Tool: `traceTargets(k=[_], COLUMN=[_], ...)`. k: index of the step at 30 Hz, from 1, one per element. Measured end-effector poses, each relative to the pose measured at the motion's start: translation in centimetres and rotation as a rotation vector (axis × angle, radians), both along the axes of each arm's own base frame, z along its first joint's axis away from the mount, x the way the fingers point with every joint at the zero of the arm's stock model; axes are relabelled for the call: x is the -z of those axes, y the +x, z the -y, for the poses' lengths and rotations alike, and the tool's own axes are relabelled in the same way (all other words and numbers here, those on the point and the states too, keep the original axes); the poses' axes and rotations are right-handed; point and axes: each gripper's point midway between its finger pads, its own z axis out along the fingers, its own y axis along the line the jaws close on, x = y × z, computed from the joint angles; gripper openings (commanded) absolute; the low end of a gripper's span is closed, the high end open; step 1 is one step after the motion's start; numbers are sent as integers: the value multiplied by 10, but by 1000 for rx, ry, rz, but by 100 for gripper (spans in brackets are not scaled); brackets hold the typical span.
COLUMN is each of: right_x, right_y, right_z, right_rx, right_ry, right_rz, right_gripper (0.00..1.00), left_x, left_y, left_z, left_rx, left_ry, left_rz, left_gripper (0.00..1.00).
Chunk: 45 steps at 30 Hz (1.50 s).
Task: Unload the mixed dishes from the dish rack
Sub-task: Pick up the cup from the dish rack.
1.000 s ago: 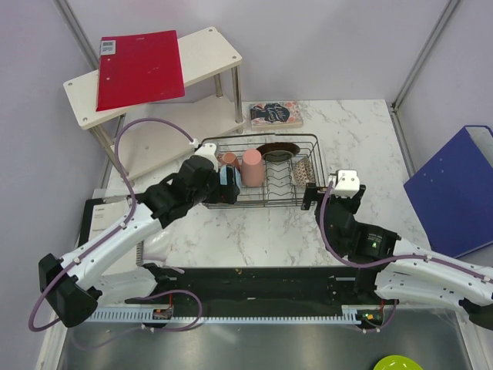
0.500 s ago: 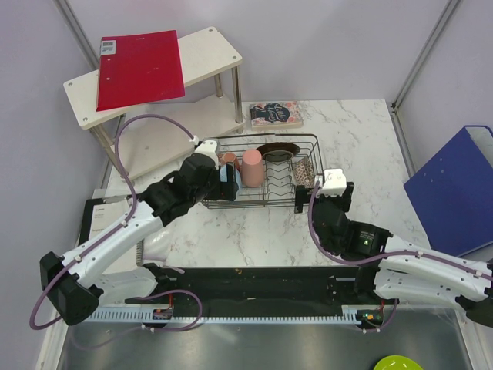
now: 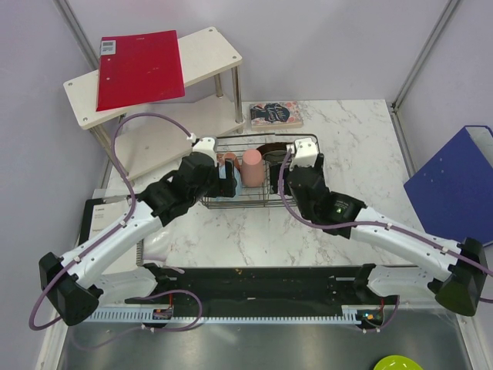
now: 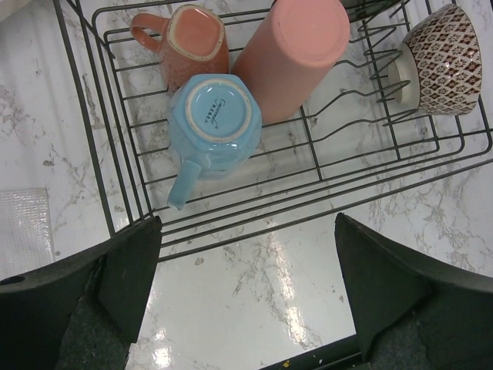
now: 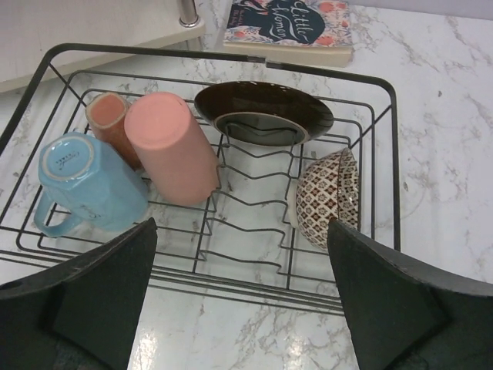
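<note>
The dark wire dish rack (image 3: 248, 139) stands mid-table. In the right wrist view the rack (image 5: 383, 81) holds an upturned light-blue mug (image 5: 88, 181), a salmon-pink tumbler (image 5: 173, 146), a small terracotta cup (image 5: 108, 116), a dark plate (image 5: 262, 112) and a red-patterned bowl (image 5: 327, 196) on edge. My left gripper (image 3: 223, 183) is open and empty over the rack's near left edge, with the mug (image 4: 214, 123) and tumbler (image 4: 289, 58) just beyond it (image 4: 246, 293). My right gripper (image 3: 283, 185) is open and empty above the rack's near edge (image 5: 240, 308). From above, the right arm hides the bowl.
A white two-tier shelf (image 3: 208, 46) with a red folder (image 3: 139, 68) stands at the back left. A book (image 3: 276, 114) lies behind the rack. A blue folder (image 3: 454, 189) is at the right. A lime-green dish (image 3: 397, 363) sits at the bottom edge.
My right arm has swung left from beside the rack's right end to over the rack. The left arm has barely moved. The dishes have not moved.
</note>
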Motion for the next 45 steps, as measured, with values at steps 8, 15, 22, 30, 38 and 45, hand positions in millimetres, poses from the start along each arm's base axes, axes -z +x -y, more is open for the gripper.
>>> traceTargets(k=[8, 15, 22, 30, 38, 45], right_x=[0, 19, 49, 72, 92, 105], right_y=[40, 65, 86, 98, 109, 115], right_z=[-25, -70, -88, -95, -104, -101], right_rx=[-47, -140, -167, -171, -178, -168], right_ry=[43, 23, 0, -14, -21, -32], right_rz=[-54, -122, -187, -220, -250, -272], right_gripper=[98, 98, 98, 98, 98, 88], left_x=[-1, -13, -15, -5, 1, 7], left_y=[1, -15, -33, -39, -40, -41], left_z=[-2, -9, -20, -23, -24, -24], left_rx=[-8, 16, 36, 41, 38, 36], left_ry=[2, -52, -95, -90, -84, -78], left_rz=[6, 40, 68, 55, 41, 31], left_gripper=[98, 96, 95, 95, 95, 95])
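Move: The upside-down pink cup lies about 13 cm ahead of the right hand, 11 cm to its left and 13 cm lower. The orange mug stands some 6 cm left of the cup and 3 cm farther out, the blue mug about 8 cm left of it and 3 cm nearer; the brown bowl is about 8 cm right of it and 4 cm farther out. From the left hand, the pink cup is about 14 cm ahead, 10 cm right and 12 cm down. Forward and left, then steeply down, the right hand reaches into the rack for the pink cup, some 11 cm out, 10 cm left and 10 cm down, tipping about 15 degrees farther down and turning a little counter-clockwise. Its wide-open fingers come to either side of the cup's upturned base, the left one between it and the blue mug. The empty left hand backs off about 4 cm and slightly left, away from the cup. ##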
